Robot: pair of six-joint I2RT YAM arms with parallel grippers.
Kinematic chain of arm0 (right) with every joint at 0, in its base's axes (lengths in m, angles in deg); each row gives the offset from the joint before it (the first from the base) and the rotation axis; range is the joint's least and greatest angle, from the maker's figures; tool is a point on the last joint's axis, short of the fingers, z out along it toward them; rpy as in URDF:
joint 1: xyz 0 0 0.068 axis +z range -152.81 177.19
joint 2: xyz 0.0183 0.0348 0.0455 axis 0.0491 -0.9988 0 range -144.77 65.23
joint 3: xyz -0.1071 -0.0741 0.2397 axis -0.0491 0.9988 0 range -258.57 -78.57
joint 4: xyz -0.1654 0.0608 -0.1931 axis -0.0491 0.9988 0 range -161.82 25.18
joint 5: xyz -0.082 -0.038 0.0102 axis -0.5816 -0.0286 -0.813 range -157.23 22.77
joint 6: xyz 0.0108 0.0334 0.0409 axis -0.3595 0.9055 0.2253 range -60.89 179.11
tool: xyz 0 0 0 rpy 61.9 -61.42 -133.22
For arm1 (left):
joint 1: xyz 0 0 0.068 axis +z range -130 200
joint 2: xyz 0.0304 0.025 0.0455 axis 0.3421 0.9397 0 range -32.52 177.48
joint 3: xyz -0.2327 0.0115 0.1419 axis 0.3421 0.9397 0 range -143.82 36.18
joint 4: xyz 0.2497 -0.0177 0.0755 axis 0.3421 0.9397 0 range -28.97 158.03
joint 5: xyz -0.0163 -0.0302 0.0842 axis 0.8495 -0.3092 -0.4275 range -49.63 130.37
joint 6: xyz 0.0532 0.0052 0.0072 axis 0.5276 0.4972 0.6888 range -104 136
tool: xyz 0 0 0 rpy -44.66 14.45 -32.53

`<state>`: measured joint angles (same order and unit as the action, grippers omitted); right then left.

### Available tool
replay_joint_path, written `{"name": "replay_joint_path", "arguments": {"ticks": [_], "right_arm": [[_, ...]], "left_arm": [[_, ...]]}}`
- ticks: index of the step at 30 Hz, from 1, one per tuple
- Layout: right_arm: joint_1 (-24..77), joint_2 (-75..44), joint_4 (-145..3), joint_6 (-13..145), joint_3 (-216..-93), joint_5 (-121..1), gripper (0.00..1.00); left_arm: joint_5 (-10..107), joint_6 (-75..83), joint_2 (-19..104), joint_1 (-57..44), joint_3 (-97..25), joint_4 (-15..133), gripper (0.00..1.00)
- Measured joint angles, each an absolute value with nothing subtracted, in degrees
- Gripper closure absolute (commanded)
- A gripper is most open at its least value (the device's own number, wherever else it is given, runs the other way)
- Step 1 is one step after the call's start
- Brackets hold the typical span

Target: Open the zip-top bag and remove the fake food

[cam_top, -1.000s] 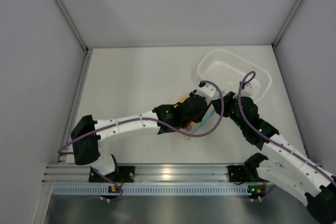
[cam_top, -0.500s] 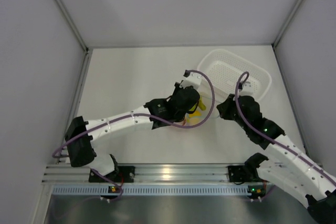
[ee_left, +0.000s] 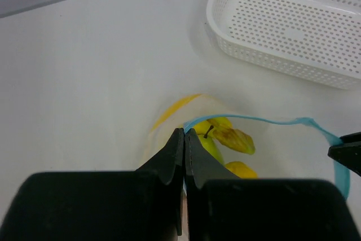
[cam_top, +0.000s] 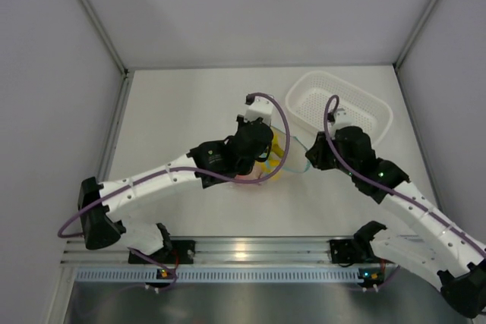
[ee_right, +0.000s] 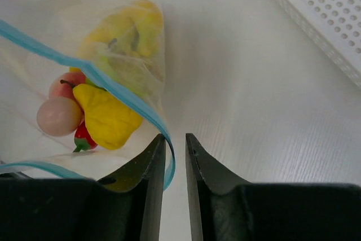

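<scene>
The zip-top bag (cam_top: 278,159) hangs between both arms, its blue zip strip (ee_left: 255,120) spread into a loop. My left gripper (ee_left: 185,131) is shut on one end of that strip. My right gripper (ee_right: 175,137) has its jaws slightly apart; the other end of the strip (ee_right: 115,87) lies loose in the gap against the left finger. The fake food sits inside the bag: a green pear (ee_left: 211,146), a yellow banana piece (ee_right: 107,118), a pink ball (ee_right: 57,115) and a red chili (ee_right: 83,138).
A white perforated basket (cam_top: 295,101) stands at the back right, just beyond the bag, and its wall (ee_left: 282,66) fills the upper right of the left wrist view. Grey walls enclose the table on three sides.
The left gripper closed on the bag's edge and carried it up and back-left. The right arm stayed roughly in place, and its jaws parted slightly from shut.
</scene>
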<state>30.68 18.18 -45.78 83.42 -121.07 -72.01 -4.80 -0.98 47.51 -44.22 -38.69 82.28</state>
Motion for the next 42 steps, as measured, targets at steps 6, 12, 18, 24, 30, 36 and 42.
{"name": "replay_joint_path", "arguments": {"ticks": [6, 12, 18, 24, 30, 36, 42], "right_arm": [[30.64, 14.79, -42.54, 79.66, -129.61, -66.98, 0.71], [30.66, 14.81, -43.2, 78.72, -134.62, -59.07, 0.68], [31.42, 14.66, -47.18, 80.93, -130.68, -53.93, 0.69], [35.38, 9.61, -50.85, 83.27, -126.77, -55.75, 0.63], [41.87, 2.7, -55.85, 83.49, -126.29, -61.21, 0.55], [44.36, -1.23, -63.39, 81.04, -122.14, -65.54, 0.44], [44.69, -2.13, -72.75, 77.43, -114.95, -67.7, 0.38]], "left_arm": [[-3.82, -6.94, 48.56, -44.14, -38.69, 82.59, 1.0], [-3.34, -11.16, 51.08, -44.11, -38.69, 82.59, 1.0], [-3.4, -15.79, 51.45, -44.11, -38.69, 82.57, 1.0], [-3.99, -21.24, 51.45, -44.11, -38.69, 82.59, 1.0], [-4.82, -24.78, 51.45, -44.11, -38.49, 82.52, 1.0], [-5.28, -25.85, 51.25, -43.96, -36.77, 82.52, 1.0], [-2.64, -25.87, 51.25, -43.63, -34.41, 82.48, 1.0]]}}
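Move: The yellow pear in the bag lies about 11 cm to the right hand's left, 5 cm farther out and 14 cm below. The green pear is some 4 cm beyond it, the pink fruit about 6 cm to its left and 4 cm nearer; the white basket stands roughly 24 cm ahead of the right hand and 11 cm to its right. From the left hand, which already pinches the bag's rim, the yellow pear is about 3 cm right, 2 cm out and 23 cm below. Leaving the blue rim, the right hand arcs up some 8 cm, then swings over it to the left and dips into the bag's mouth towards the yellow pear, ending about 11 cm left of and 6 cm below its start, turned some 20 degrees counter-clockwise with its fingers spreading well open. The left hand keeps its pinch on the rim, lowering it and easing a little to the right, its left side rolling down. ##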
